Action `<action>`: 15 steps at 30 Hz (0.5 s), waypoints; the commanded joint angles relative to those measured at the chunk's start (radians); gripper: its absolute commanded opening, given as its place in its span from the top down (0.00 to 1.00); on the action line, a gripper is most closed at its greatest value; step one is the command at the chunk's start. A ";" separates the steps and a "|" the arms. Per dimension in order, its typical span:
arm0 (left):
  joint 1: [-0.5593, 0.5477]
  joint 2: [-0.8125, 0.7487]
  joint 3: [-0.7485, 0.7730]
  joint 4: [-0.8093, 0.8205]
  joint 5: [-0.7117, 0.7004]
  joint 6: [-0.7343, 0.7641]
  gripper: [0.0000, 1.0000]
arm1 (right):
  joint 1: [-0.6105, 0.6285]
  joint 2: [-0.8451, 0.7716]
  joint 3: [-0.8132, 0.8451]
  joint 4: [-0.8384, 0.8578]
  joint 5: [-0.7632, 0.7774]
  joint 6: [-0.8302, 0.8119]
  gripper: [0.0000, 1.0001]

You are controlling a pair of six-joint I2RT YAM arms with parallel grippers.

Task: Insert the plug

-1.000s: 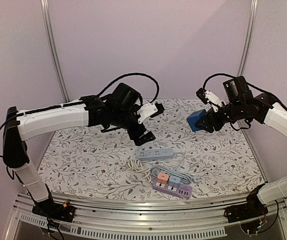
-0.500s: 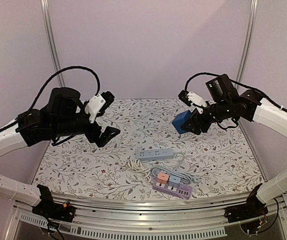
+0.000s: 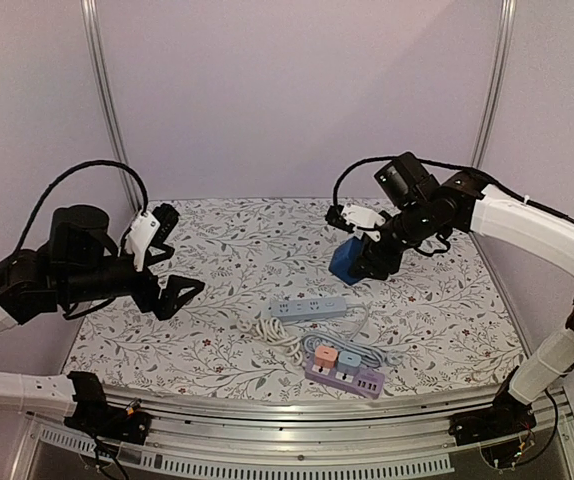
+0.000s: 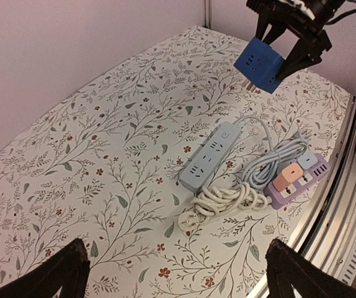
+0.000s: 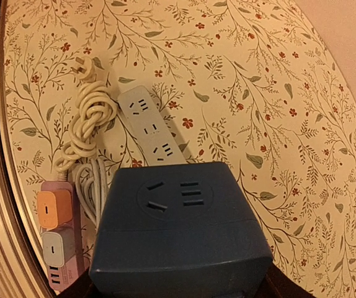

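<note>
My right gripper (image 3: 364,260) is shut on a blue cube plug adapter (image 3: 344,259), held above the table just behind the grey-blue power strip (image 3: 310,307). In the right wrist view the cube (image 5: 181,230) fills the lower half, its socket face turned to the camera, with the strip (image 5: 152,129) beyond it. My left gripper (image 3: 172,262) hangs open and empty over the table's left side, far from both. From the left wrist the cube (image 4: 260,64), the strip (image 4: 210,162) and my wide-open gripper (image 4: 181,276) all show.
A coiled white cord (image 4: 231,200) with its plug end (image 4: 188,221) lies against the strip's near side. A purple power strip (image 3: 345,372) carrying a pink and a light-blue adapter sits near the front rail (image 3: 297,415). Walls close the back and sides.
My left arm has swung away from the middle to the left side, still open. My right arm has carried the blue cube leftward and lower, toward the grey-blue strip.
</note>
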 commanded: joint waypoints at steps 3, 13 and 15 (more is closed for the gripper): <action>0.008 -0.083 -0.055 -0.084 0.036 -0.027 0.01 | 0.007 0.086 0.056 -0.057 0.039 -0.155 1.00; 0.008 -0.110 -0.112 -0.091 0.028 0.009 0.00 | 0.007 0.233 0.167 -0.091 0.011 -0.298 1.00; 0.007 -0.107 -0.114 -0.086 0.049 0.030 0.00 | 0.007 0.261 0.195 -0.102 0.009 -0.320 1.00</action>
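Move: The right hand already holds the blue plug. The middle of the grey power strip lies about 10 cm to its left, barely 1 cm ahead and some 18 cm below. At table height too, the grey cable coil is roughly 9 cm back and 1 cm left, and the white cord bundle 7 cm back and 18 cm left. From the idle left hand, the strip is about 9 cm ahead, 25 cm right and 24 cm below. Lower the right gripper about 5 cm towards the grey power strip, keeping its grip on the blue plug and drifting some 2 cm forward late on. As it sinks, tip the fingers closer to straight down and turn the hand counter-clockwise, some 10 degrees each. Let the open, empty left hand sink about 3 cm, easing back and left. ##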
